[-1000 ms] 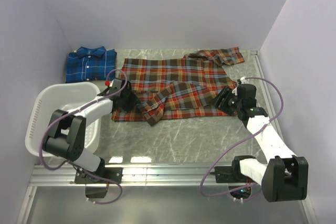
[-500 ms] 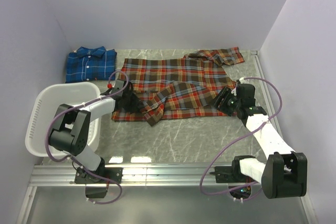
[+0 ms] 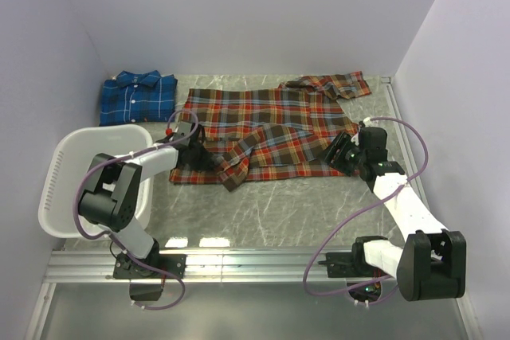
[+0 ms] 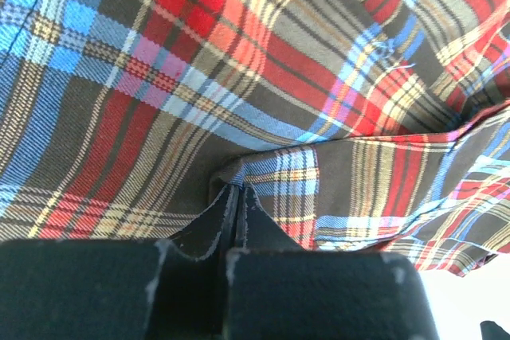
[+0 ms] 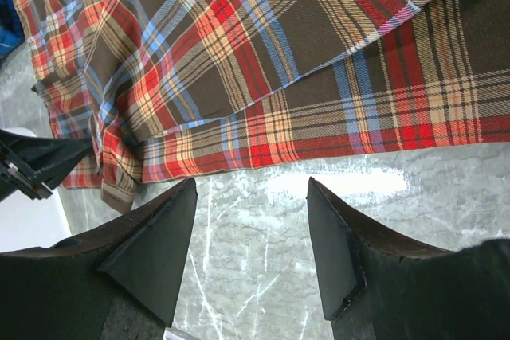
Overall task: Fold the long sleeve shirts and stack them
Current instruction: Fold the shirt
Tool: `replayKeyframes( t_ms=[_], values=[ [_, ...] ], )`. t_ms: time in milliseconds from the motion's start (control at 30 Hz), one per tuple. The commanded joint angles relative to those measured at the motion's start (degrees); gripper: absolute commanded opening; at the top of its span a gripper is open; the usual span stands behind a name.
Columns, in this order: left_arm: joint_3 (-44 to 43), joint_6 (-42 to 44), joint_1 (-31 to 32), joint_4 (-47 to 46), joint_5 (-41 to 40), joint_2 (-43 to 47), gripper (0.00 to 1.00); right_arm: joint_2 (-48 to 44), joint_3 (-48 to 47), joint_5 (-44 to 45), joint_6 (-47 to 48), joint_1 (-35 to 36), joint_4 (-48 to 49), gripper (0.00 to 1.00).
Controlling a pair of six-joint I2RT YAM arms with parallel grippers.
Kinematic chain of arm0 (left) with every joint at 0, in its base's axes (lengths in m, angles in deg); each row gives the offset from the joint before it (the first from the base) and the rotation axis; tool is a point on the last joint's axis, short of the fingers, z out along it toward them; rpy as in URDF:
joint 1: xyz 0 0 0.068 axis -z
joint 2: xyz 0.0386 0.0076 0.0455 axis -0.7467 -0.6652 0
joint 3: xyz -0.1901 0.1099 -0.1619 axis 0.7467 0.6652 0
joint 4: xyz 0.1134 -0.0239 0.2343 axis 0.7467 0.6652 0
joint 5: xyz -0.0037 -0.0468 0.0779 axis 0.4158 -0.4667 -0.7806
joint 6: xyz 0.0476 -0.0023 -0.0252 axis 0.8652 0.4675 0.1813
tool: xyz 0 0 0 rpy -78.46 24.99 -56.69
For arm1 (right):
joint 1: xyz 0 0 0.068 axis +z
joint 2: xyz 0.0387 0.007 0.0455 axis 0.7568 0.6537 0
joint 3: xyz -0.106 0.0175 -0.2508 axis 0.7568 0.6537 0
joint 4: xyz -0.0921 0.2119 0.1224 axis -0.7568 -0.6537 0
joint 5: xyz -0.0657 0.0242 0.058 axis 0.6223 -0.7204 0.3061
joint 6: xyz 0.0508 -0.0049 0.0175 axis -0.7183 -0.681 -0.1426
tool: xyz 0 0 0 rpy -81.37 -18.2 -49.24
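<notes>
The red-orange plaid shirt (image 3: 271,121) lies spread on the marble table, one sleeve folded across its front. My left gripper (image 3: 199,157) sits at the shirt's lower left hem. In the left wrist view its fingers (image 4: 237,189) are pressed together with a sliver of the shirt's (image 4: 239,61) folded sleeve pinched at their tips. My right gripper (image 3: 339,155) hovers at the shirt's lower right edge. It stands open (image 5: 251,185) over bare marble just short of the hem (image 5: 319,137). The blue plaid shirt (image 3: 137,99) lies folded at the back left.
A white slotted basket (image 3: 60,173) stands at the left, beside the left arm. Walls close in on the left, back and right. A metal rail (image 3: 255,256) runs along the near edge. The left gripper's tip (image 5: 32,165) shows at the right wrist view's left edge.
My left gripper has slid slightly right onto the shirt's sleeve end and has closed from open to shut on it. The right arm has barely moved.
</notes>
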Motion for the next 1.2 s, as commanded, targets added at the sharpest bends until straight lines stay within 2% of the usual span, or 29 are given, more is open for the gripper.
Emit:
replayKeyframes(
  t_ms=[0, 233, 533, 767, 1000, 1033, 1100, 1133, 1167],
  values=[
    [-3.87, 1.56, 0.33, 1.76, -2.13, 2.1, 0.0, 0.15, -0.56, 0.72, 0.62, 0.49, 2.13, 0.65],
    [-11.6, 9.72, 0.42, 8.88, -10.65, 3.08, 0.0, -0.11, -0.39, 1.34, 0.71, 0.48, 1.86, 0.65],
    [-20.56, 18.51, 0.42, 19.25, -21.2, -2.98, 0.0, -0.12, -0.74, 2.13, 1.42, 0.4, 1.34, 0.65],
    [-23.73, 22.13, 0.42, 19.52, -24.45, -7.03, 0.05, 0.06, -0.74, 1.78, 1.5, 0.48, 1.51, 0.65],
    [-26.98, 23.62, 0.42, 19.96, -25.94, -9.84, 0.25, 0.76, -1.26, 2.66, 1.59, 0.4, 1.42, 0.65],
    [-27.51, 24.06, 0.42, 20.48, -26.38, -9.76, 0.37, 0.76, -1.44, 2.57, 1.24, 0.4, 1.51, 0.65],
    [-29.09, 24.59, 0.42, 21.71, -26.82, -8.62, 0.5, 0.76, -2.23, 2.66, 1.07, 0.4, 2.12, 0.65],
    [-29.71, 24.76, 0.42, 22.24, -27.26, -8.09, 0.62, 0.76, -2.58, 2.57, 1.07, 0.4, 2.39, 0.65],
    [-30.58, 24.85, 0.42, 22.68, -27.35, -7.39, 0.67, 1.29, -3.1, 2.48, 0.89, 0.4, 2.91, 0.65]
  ],
)
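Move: The plaid shirt's folded-over sleeve is already pinched near its end in the left fingers. Its goal, a spot on the shirt body near the left edge, is about 6 cm ahead and 6 cm left. The loose tail of the sleeve lies some 4 cm back and 6 cm right of the hand; the blue folded shirt is about 21 cm ahead and 22 cm left. From the right hand that spot is roughly 42 cm left, 8 cm ahead and 10 cm down. The sleeve end, still pinched in the left hand, is lifted about 6 cm while being drawn forward, then carried left and lowered some 3 cm onto the shirt body near its left edge. The wrist rolls about 35 degrees meanwhile, fingertips swinging leftward; the fingers then open wide to let go, and the hand eases forward and up. ##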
